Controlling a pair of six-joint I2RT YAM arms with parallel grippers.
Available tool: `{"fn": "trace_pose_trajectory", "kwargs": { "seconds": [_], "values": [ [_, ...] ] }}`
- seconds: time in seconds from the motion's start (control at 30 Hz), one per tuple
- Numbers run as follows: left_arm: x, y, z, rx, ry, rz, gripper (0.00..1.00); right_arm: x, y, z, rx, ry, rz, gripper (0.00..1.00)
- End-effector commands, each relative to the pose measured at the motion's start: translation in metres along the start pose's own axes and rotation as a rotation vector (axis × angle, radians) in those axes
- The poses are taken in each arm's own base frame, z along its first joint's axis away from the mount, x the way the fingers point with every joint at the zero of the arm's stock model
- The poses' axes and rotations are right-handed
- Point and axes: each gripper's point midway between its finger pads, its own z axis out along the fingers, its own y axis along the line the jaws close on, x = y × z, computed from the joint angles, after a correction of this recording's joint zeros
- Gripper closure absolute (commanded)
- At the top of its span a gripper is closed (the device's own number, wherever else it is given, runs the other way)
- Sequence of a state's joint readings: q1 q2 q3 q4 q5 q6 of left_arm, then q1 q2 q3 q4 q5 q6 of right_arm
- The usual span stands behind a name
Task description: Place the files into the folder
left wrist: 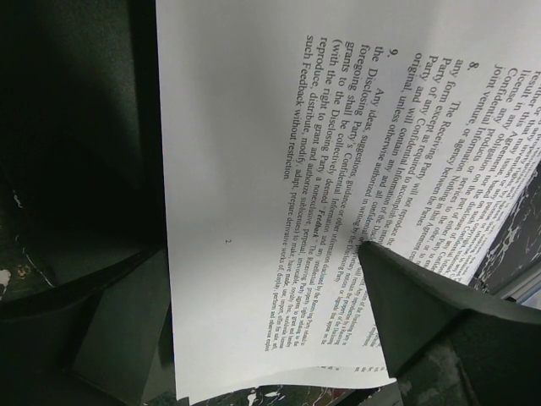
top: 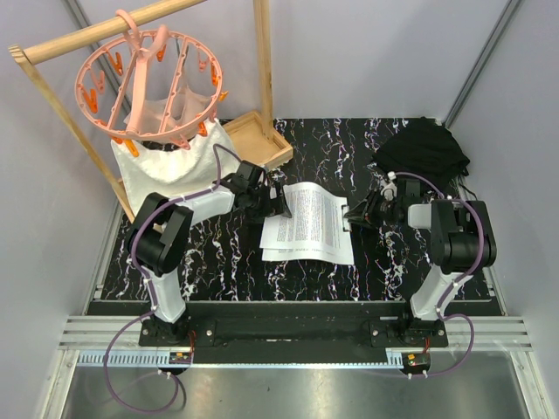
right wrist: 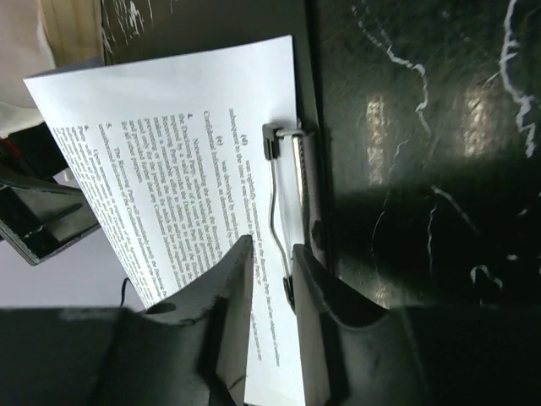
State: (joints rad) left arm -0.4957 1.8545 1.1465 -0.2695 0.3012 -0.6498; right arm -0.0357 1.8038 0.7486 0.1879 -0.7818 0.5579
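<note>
The files [top: 307, 223] are white printed sheets lying fanned in the middle of the marbled table. Under them lies the folder [right wrist: 254, 21], a matte black board showing only as a dark margin. Its silver clip [right wrist: 287, 182] sits on the sheets' right edge. My left gripper [top: 278, 202] is at the sheets' left end, open wide, with one finger [left wrist: 423, 321] over the printed page [left wrist: 254, 211]. My right gripper [right wrist: 272, 271] is at the clip with its jaws a narrow gap apart; the clip's wire lever runs into that gap.
A wooden rack [top: 262, 61] with a pink peg hanger [top: 148, 83] stands at the back left above a white cloth [top: 170, 170]. A wooden tray [top: 258, 140] is beside it. A lumpy black fabric bundle [top: 424, 153] lies at the back right.
</note>
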Motion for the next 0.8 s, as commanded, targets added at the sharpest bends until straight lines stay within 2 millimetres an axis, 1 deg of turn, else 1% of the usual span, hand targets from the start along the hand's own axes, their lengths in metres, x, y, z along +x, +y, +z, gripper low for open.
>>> {"fn": "trace_pose_trajectory", "kwargs": {
  "seconds": [0.0, 0.03, 0.07, 0.1, 0.13, 0.17, 0.2, 0.23, 0.27, 0.3, 0.33, 0.37, 0.43, 0.47, 0.5, 0.53, 0.57, 0.6, 0.63, 0.67, 0.7, 0.73, 0.77],
  "values": [
    [0.006, 0.013, -0.008, -0.075, 0.007, 0.041, 0.02, -0.018, 0.016, -0.016, 0.075, -0.053, -0.106, 0.62],
    [0.005, 0.017, -0.011, -0.098, -0.005, 0.047, 0.01, -0.016, 0.021, -0.024, 0.096, -0.050, -0.113, 0.60],
    [0.004, 0.017, -0.021, -0.110, -0.016, 0.065, 0.01, -0.025, 0.026, -0.030, 0.120, -0.079, -0.137, 0.56],
    [0.003, 0.019, -0.026, -0.126, -0.029, 0.077, 0.01, -0.028, 0.031, -0.035, 0.135, -0.090, -0.154, 0.54],
    [-0.001, 0.025, -0.032, -0.165, -0.049, 0.105, 0.01, -0.028, 0.032, -0.045, 0.186, -0.101, -0.169, 0.52],
    [-0.001, 0.026, -0.045, -0.188, -0.059, 0.118, 0.01, -0.037, 0.040, -0.052, 0.204, -0.124, -0.196, 0.48],
    [-0.005, 0.031, -0.053, -0.230, -0.085, 0.131, 0.01, -0.038, 0.042, -0.057, 0.227, -0.129, -0.229, 0.47],
    [-0.006, 0.032, -0.060, -0.243, -0.096, 0.153, 0.01, -0.038, 0.041, -0.067, 0.284, -0.135, -0.231, 0.46],
    [-0.007, 0.026, -0.074, -0.240, -0.115, 0.168, 0.01, -0.045, 0.047, -0.075, 0.305, -0.156, -0.249, 0.44],
    [-0.008, 0.024, -0.082, -0.240, -0.129, 0.178, 0.01, -0.048, 0.048, -0.081, 0.329, -0.162, -0.272, 0.43],
    [-0.006, 0.019, -0.089, -0.223, -0.132, 0.192, 0.01, -0.041, 0.053, -0.085, 0.362, -0.151, -0.294, 0.42],
    [-0.006, 0.006, -0.105, -0.176, -0.159, 0.208, 0.01, -0.045, 0.062, -0.091, 0.376, -0.168, -0.318, 0.41],
    [0.004, -0.017, -0.119, -0.056, -0.136, 0.237, 0.01, -0.043, 0.070, -0.104, 0.423, -0.187, -0.354, 0.39],
    [0.005, -0.032, -0.135, 0.009, -0.156, 0.260, 0.01, -0.047, 0.079, -0.111, 0.425, -0.204, -0.369, 0.38],
    [0.015, -0.049, -0.144, 0.098, -0.129, 0.281, 0.01, -0.043, 0.082, -0.117, 0.440, -0.197, -0.369, 0.35],
    [0.018, -0.060, -0.155, 0.152, -0.130, 0.305, 0.01, -0.044, 0.090, -0.125, 0.439, -0.220, -0.380, 0.23],
    [0.020, -0.075, -0.176, 0.222, -0.163, 0.339, 0.01, -0.049, 0.105, -0.132, 0.423, -0.245, -0.401, 0.01],
    [0.026, -0.093, -0.193, 0.313, -0.154, 0.372, 0.01, -0.046, 0.115, -0.143, 0.417, -0.253, -0.413, 0.00],
    [0.029, -0.107, -0.217, 0.380, -0.194, 0.418, 0.01, -0.052, 0.131, -0.154, 0.398, -0.286, -0.436, 0.00],
    [0.032, -0.118, -0.234, 0.429, -0.212, 0.445, 0.01, -0.052, 0.140, -0.161, 0.389, -0.300, -0.453, 0.00],
    [0.037, -0.137, -0.260, 0.523, -0.227, 0.496, 0.01, -0.050, 0.150, -0.173, 0.384, -0.321, -0.465, 0.00],
    [0.042, -0.149, -0.288, 0.584, -0.273, 0.540, 0.01, -0.055, 0.169, -0.186, 0.364, -0.366, -0.485, 0.00],
    [0.050, -0.161, -0.310, 0.654, -0.281, 0.581, 0.01, -0.056, 0.179, -0.196, 0.355, -0.393, -0.497, 0.01]
  ]
}}
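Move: The right hand is right at the folder's clip, which lies about 1 cm to its left, level with it fore and aft and 1 cm below; the black cloth is some 18 cm ahead and 22 cm to the right. The files' middle is about 7 cm to the left hand's right, 4 cm back and 2 cm below; the wooden tray is some 20 cm ahead and 9 cm left of that hand, and the clip some 18 cm right and 3 cm back. The right hand, its fingers already parted around the clip, comes up off the folder by about 19 cm, drifting some 5 cm right away from the files, its fingers opening wide and swinging to point more steeply down. The left hand, still wide open, first skims left and slightly back, low over the files' left end, then climbs steeply while drawing back towards its base, its fingertips tilting up and to the right. ##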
